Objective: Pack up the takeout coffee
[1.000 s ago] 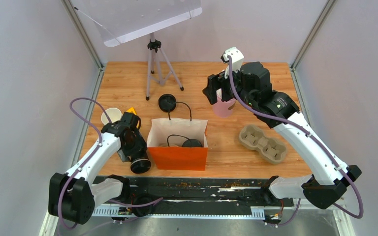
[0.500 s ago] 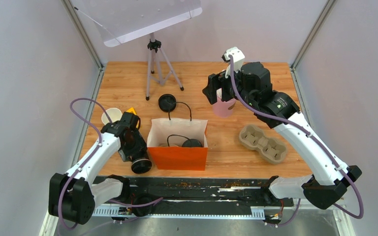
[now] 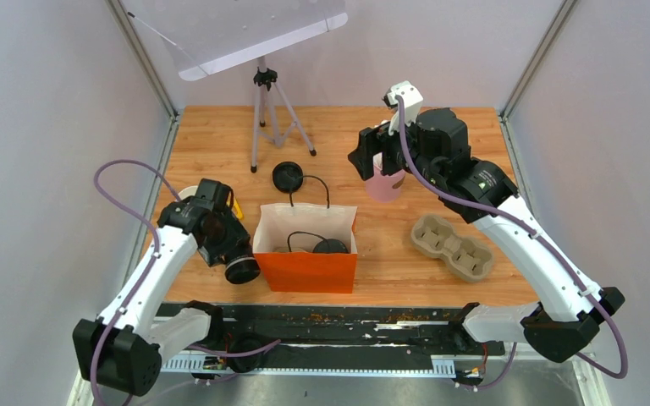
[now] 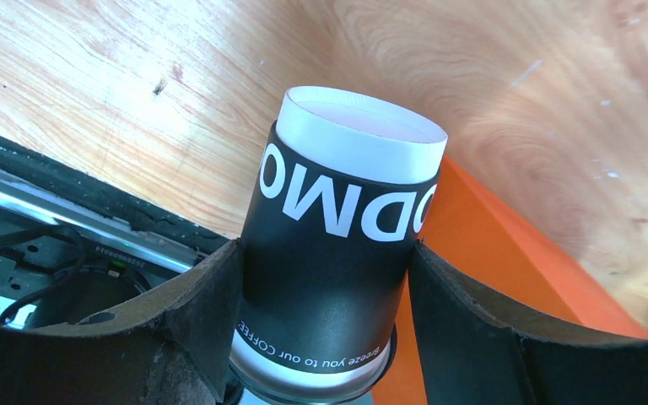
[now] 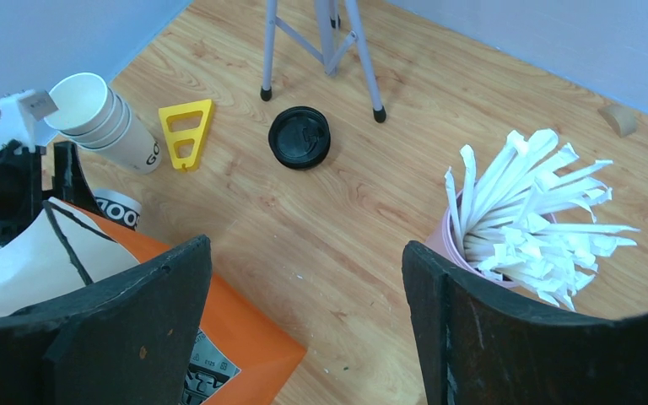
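Note:
A takeout coffee cup (image 4: 342, 228), white paper with a black printed sleeve, sits between the jaws of my left gripper (image 4: 325, 253), which press on both its sides. Its white base points toward the wrist camera. In the top view this cup (image 3: 241, 269) hangs tilted just left of the orange paper bag (image 3: 309, 258). A second lidded cup (image 3: 330, 246) stands inside the bag. My right gripper (image 3: 371, 161) hovers open beside the pink cup of straws (image 3: 385, 184), nothing between its fingers (image 5: 148, 312). A loose black lid (image 3: 288, 177) lies behind the bag.
A brown pulp cup tray (image 3: 453, 245) lies right of the bag. A tripod (image 3: 262, 118) stands at the back. Stacked white cups (image 5: 105, 124) stand upright by a yellow triangle (image 5: 187, 131), far left. The black rail (image 3: 347, 326) runs along the table's near edge.
My left arm has swung up and slightly away from the near edge, carrying the cup with it. The right arm has stayed still.

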Action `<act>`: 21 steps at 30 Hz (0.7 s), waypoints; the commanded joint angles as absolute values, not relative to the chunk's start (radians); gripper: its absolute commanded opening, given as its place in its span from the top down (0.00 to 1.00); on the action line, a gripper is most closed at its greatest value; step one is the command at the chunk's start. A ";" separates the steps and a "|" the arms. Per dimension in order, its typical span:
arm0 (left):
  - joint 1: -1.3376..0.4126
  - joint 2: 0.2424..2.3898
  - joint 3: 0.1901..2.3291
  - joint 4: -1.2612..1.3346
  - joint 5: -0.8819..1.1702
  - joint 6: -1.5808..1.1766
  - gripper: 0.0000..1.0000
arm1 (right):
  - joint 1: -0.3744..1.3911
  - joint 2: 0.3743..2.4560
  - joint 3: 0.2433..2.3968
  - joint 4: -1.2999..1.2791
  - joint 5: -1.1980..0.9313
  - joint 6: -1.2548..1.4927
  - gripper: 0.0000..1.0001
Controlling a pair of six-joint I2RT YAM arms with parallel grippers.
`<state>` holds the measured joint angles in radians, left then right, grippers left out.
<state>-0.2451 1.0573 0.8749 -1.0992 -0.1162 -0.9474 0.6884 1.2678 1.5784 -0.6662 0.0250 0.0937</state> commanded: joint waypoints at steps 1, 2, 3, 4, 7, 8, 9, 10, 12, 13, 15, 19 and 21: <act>-0.222 0.978 0.963 -1.201 -0.146 -1.053 0.38 | 0.706 1.226 1.562 -0.563 -0.023 0.064 0.17; -0.216 0.963 0.981 -1.214 -0.150 -1.071 0.38 | 0.707 1.221 1.556 -0.542 -0.028 0.054 0.17; -0.210 0.949 1.000 -1.230 -0.155 -1.088 0.38 | 0.710 1.217 1.555 -0.525 -0.029 0.047 0.16; -0.205 0.938 1.024 -1.243 -0.162 -1.099 0.39 | 0.712 1.218 1.555 -0.509 -0.029 0.038 0.16; -0.199 0.913 1.114 -1.292 -0.235 -1.139 0.39 | 0.716 1.230 1.575 -0.477 -0.060 0.018 0.15; -0.199 0.907 1.142 -1.302 -0.258 -1.149 0.39 | 0.718 1.235 1.582 -0.467 -0.083 0.014 0.15; -0.199 0.903 1.172 -1.310 -0.279 -1.161 0.39 | 0.722 1.239 1.588 -0.458 -0.097 0.008 0.15; -0.198 0.899 1.202 -1.319 -0.298 -1.176 0.39 | 0.733 1.241 1.592 -0.450 -0.101 0.005 0.15; -0.198 0.889 1.253 -1.328 -0.326 -1.217 0.39 | 0.760 1.246 1.601 -0.431 -0.088 -0.029 0.15; -0.198 0.884 1.276 -1.325 -0.333 -1.241 0.39 | 0.774 1.248 1.603 -0.413 -0.083 -0.039 0.15; -0.198 0.871 1.315 -1.295 -0.324 -1.286 0.40 | 0.801 1.253 1.605 -0.357 -0.092 -0.052 0.15; -0.198 0.868 1.377 -1.261 -0.275 -1.331 0.40 | 0.842 1.273 1.615 -0.232 -0.149 -0.076 0.14; -0.198 0.864 1.398 -1.244 -0.260 -1.339 0.41 | 0.882 1.279 1.601 -0.169 -0.175 -0.136 0.13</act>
<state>-0.2066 0.8696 1.3396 -1.2896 -0.2707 -1.2636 0.8299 1.2652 1.5661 -0.3687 -0.1032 -0.0429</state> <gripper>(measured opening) 0.728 0.859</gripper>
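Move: The left hand already grips the coffee clear of the table; the orange bag stands about 18 cm to its right, roughly level with it, its middle some 2 cm lower. The white cups lie about 14 cm ahead and 9 cm left, the black lid 20 cm ahead and 16 cm right. From the empty right hand the coffee is some 32 cm left, 11 cm back, 26 cm down; the bag is 14 cm left, 10 cm back, 28 cm down. Left lifts the coffee about 17 cm, tilting fingertips forward; open right swings left and up towards the coffee. ##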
